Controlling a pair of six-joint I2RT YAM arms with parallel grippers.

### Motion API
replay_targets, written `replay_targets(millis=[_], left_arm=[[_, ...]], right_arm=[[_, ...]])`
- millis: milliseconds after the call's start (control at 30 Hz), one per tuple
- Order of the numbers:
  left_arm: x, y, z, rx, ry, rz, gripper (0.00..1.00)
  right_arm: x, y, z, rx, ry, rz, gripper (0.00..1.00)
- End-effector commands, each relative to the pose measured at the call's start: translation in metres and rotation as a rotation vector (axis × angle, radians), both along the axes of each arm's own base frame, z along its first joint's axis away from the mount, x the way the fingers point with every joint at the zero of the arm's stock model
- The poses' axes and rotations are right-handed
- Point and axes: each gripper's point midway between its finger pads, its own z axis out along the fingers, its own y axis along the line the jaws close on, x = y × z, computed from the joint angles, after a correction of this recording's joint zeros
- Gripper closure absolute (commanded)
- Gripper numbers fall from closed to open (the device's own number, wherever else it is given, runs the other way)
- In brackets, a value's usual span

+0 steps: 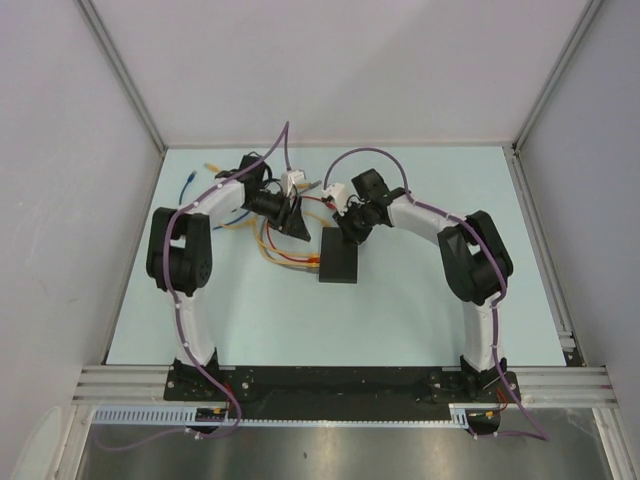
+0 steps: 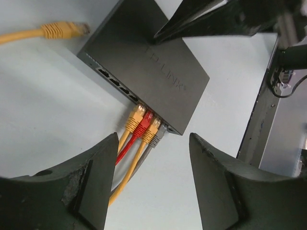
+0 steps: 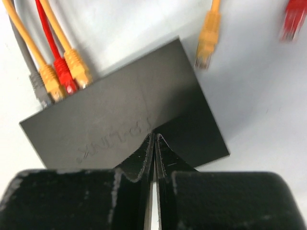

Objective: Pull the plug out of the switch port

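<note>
The switch point(image 1: 338, 262) is a flat black box point(image 2: 148, 67) lying mid-table. Four plugs sit side by side in its ports: yellow point(image 2: 135, 117), red point(image 2: 145, 122), yellow point(image 2: 153, 128) and grey point(image 2: 159, 134). My left gripper point(image 2: 153, 140) hangs open just in front of these plugs, with nothing between its fingers and touching none of them. My right gripper point(image 3: 154, 137) is shut, its tips resting on the switch's top face point(image 3: 110, 120). In the top view the left gripper point(image 1: 290, 215) is left of the switch and the right gripper point(image 1: 350, 232) is over its far end.
A loose yellow plug point(image 2: 62, 29) lies beside the switch's free ports. A loose red plug point(image 3: 292, 21) lies further off. Orange and red cables point(image 1: 285, 255) loop left of the switch. Blue and yellow leads point(image 1: 195, 178) lie at the far left. Walls enclose the table.
</note>
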Motion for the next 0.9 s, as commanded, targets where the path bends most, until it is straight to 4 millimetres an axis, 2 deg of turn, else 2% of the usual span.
replay_targets(millis=[0, 300, 467, 667, 800, 867], left_arm=[[-0.01, -0.003, -0.01, -0.027, 0.027, -0.035, 0.34], [-0.002, -0.021, -0.025, -0.062, 0.075, -0.055, 0.35], [-0.001, -0.035, -0.036, -0.08, 0.119, -0.076, 0.35], [0.004, -0.044, -0.041, -0.112, 0.177, -0.077, 0.34], [0.003, -0.046, -0.036, -0.13, 0.187, -0.077, 0.34], [0.002, -0.047, -0.033, -0.14, 0.187, -0.077, 0.34]], right_arm=[[-0.025, -0.036, -0.005, -0.063, 0.124, -0.071, 0.94], [-0.029, -0.054, -0.011, -0.108, 0.138, -0.096, 0.92], [-0.038, -0.056, -0.027, -0.137, 0.177, -0.071, 0.93], [-0.036, -0.039, -0.039, -0.143, 0.158, -0.048, 0.93], [-0.027, -0.018, -0.036, -0.088, 0.152, -0.036, 0.93], [-0.014, -0.009, -0.029, -0.072, 0.121, -0.038, 0.93]])
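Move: The row of four plugs still in the switch's port side lies about 8 cm below the left hand, some 4 cm to its right and 2 cm back. The switch's middle is about 10 cm right, 1 cm back and 8 cm below; a loose yellow plug lies about 8 cm ahead, 6 cm right. From the right hand, close over the switch's top, the switch's middle is about 2 cm left, 2 cm back and 3 cm down; the row of plugs 7 cm left, 4 cm back. Slide the shut right gripper off the switch's top, about 5 cm to the right and 3 cm back, sink it 3 cm beside the casing, then come back some 2 cm left to push its tips against the right side. Meanwhile lower the open left gripper about 6 cm, then also right as it sinks, tilting it slightly, so its fingers come down around the row of plugs. ##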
